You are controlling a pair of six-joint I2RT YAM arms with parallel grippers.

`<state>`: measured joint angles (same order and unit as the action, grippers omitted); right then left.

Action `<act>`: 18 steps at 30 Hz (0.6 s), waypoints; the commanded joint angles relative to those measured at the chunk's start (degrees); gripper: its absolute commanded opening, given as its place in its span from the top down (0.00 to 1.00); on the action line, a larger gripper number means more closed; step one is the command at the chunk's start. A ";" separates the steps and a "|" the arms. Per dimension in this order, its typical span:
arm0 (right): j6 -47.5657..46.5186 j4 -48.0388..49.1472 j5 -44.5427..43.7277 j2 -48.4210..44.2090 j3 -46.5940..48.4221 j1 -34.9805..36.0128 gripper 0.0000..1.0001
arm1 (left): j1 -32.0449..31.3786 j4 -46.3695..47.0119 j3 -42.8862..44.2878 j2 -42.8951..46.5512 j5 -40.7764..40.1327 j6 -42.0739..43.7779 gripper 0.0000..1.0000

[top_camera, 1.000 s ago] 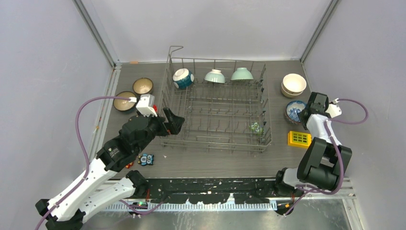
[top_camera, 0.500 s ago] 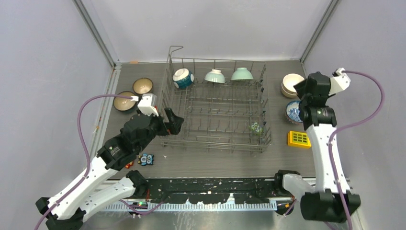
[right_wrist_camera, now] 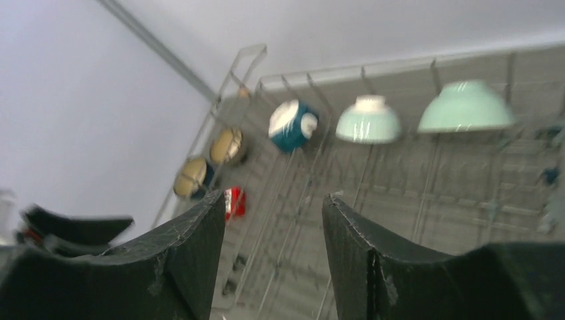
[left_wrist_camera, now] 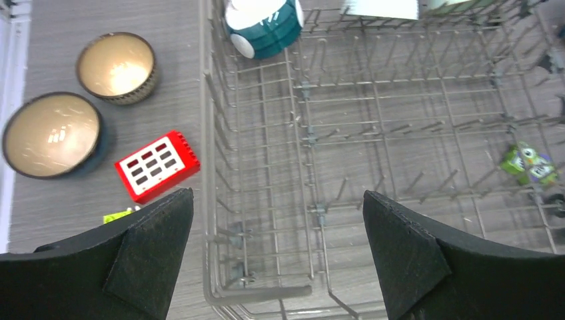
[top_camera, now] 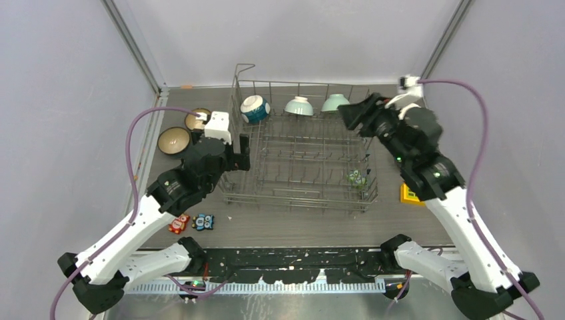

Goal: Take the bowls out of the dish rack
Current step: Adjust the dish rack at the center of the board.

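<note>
The grey wire dish rack (top_camera: 300,160) stands mid-table. Along its back row sit three bowls: a dark teal one (top_camera: 254,108) on its side and two pale mint ones (top_camera: 299,105) (top_camera: 335,102) upside down. Two beige bowls (top_camera: 174,140) (top_camera: 196,117) rest on the table left of the rack. My left gripper (top_camera: 241,152) hovers open over the rack's left front edge (left_wrist_camera: 210,200), empty (left_wrist_camera: 276,197). My right gripper (top_camera: 350,115) hangs open and empty (right_wrist_camera: 273,200) above the rack's back right, near the right mint bowl (right_wrist_camera: 466,107). The teal bowl (left_wrist_camera: 263,23) lies ahead of the left gripper.
A red block (left_wrist_camera: 156,165) lies beside the rack's left edge near the beige bowls (left_wrist_camera: 118,67) (left_wrist_camera: 50,133). A green toy (top_camera: 356,177) sits inside the rack at right. Small toys (top_camera: 203,221) lie in front of the rack; a yellow block (top_camera: 406,193) shows under the right arm.
My right arm rose from the bowls at the table's right and swung left over the rack's back right corner. My left gripper shifted slightly toward the back along the rack's left edge.
</note>
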<state>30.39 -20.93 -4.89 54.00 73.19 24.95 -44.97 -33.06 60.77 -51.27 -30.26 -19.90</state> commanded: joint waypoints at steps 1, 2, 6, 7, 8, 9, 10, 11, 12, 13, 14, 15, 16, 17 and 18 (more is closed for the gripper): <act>2.41 4.64 5.57 2.12 -9.17 2.46 0.40 | 0.83 -0.32 4.67 -3.76 -6.41 6.23 0.00; 2.84 5.62 5.12 1.65 -10.94 2.42 0.39 | 1.76 -1.32 5.92 -5.01 -5.83 6.31 0.00; 2.43 7.44 2.18 -0.33 -15.44 2.44 0.38 | 8.04 -3.86 11.31 -9.87 1.49 4.34 0.00; 2.34 7.55 1.71 -0.92 -16.05 2.39 0.38 | 9.79 -4.01 12.32 -10.84 2.77 3.96 0.00; 2.45 7.68 1.19 -1.70 -16.72 2.46 0.37 | 11.54 -4.13 13.24 -11.88 4.05 3.53 0.00; 2.74 7.80 0.85 -2.54 -17.80 2.47 0.37 | 13.29 -4.17 14.03 -12.84 5.43 3.00 0.00; 3.10 8.07 0.71 -3.17 -18.54 2.44 0.37 | 15.26 -3.97 14.43 -13.92 7.06 2.50 0.00; 3.33 8.05 0.52 -3.86 -19.25 2.47 0.37 | 17.17 -3.72 14.67 -14.82 8.49 2.04 0.00; 3.54 7.84 0.11 -4.36 -19.81 2.47 0.37 | 18.81 -3.61 14.59 -16.09 9.79 1.44 0.00; 3.69 7.39 -0.55 -4.87 -20.18 2.45 0.37 | 20.24 -3.57 14.49 -17.05 10.89 0.77 0.00; 3.71 6.84 -1.01 -5.27 -20.32 2.47 0.37 | 21.28 -3.58 14.20 -17.82 11.81 0.17 0.00; 3.71 6.36 -1.39 -5.70 -20.44 2.47 0.36 | 22.08 -3.43 13.85 -18.45 12.54 -0.47 0.00; 3.79 6.11 -1.54 -6.09 -20.59 2.46 0.36 | 22.56 -2.98 13.32 -18.85 13.39 -1.23 0.00; 3.91 6.09 -1.53 -6.40 -20.75 2.47 0.36 | 22.86 -2.26 12.60 -19.07 14.33 -1.66 0.00; 4.12 6.16 -1.41 -6.61 -20.86 2.47 0.36 | 22.97 -1.35 11.86 -19.13 15.02 -2.05 0.01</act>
<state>33.34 -17.08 -4.45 48.45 52.84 27.27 -23.11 -36.42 73.69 -70.00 -20.86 -19.14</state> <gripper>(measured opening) 0.636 0.996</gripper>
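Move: The left hand is over the rack's front-left part. The middle of the rack's left rail lies about 14 cm ahead, 6 to the left and 18 below, with the teal bowl some 25 ahead and level sideways, and the red block 11 ahead, 14 left. From the right hand, held high, the rack's right rail is roughly 10 cm ahead, 11 right and 32 below; the nearer green bowl stands 23 ahead, level sideways, the other 14 left of that bowl. With no contact visible, the left hand heads for the rack's left rail, about 9 cm forward and 5 left, fingers wide open, swinging counter-clockwise, tipping down and starting to sink at the end. The right hand drops quickly, nearly 15 cm, over the rack's right part while its fingers tip down, then rises some 3 cm and levels a little, its fingers staying part open. ##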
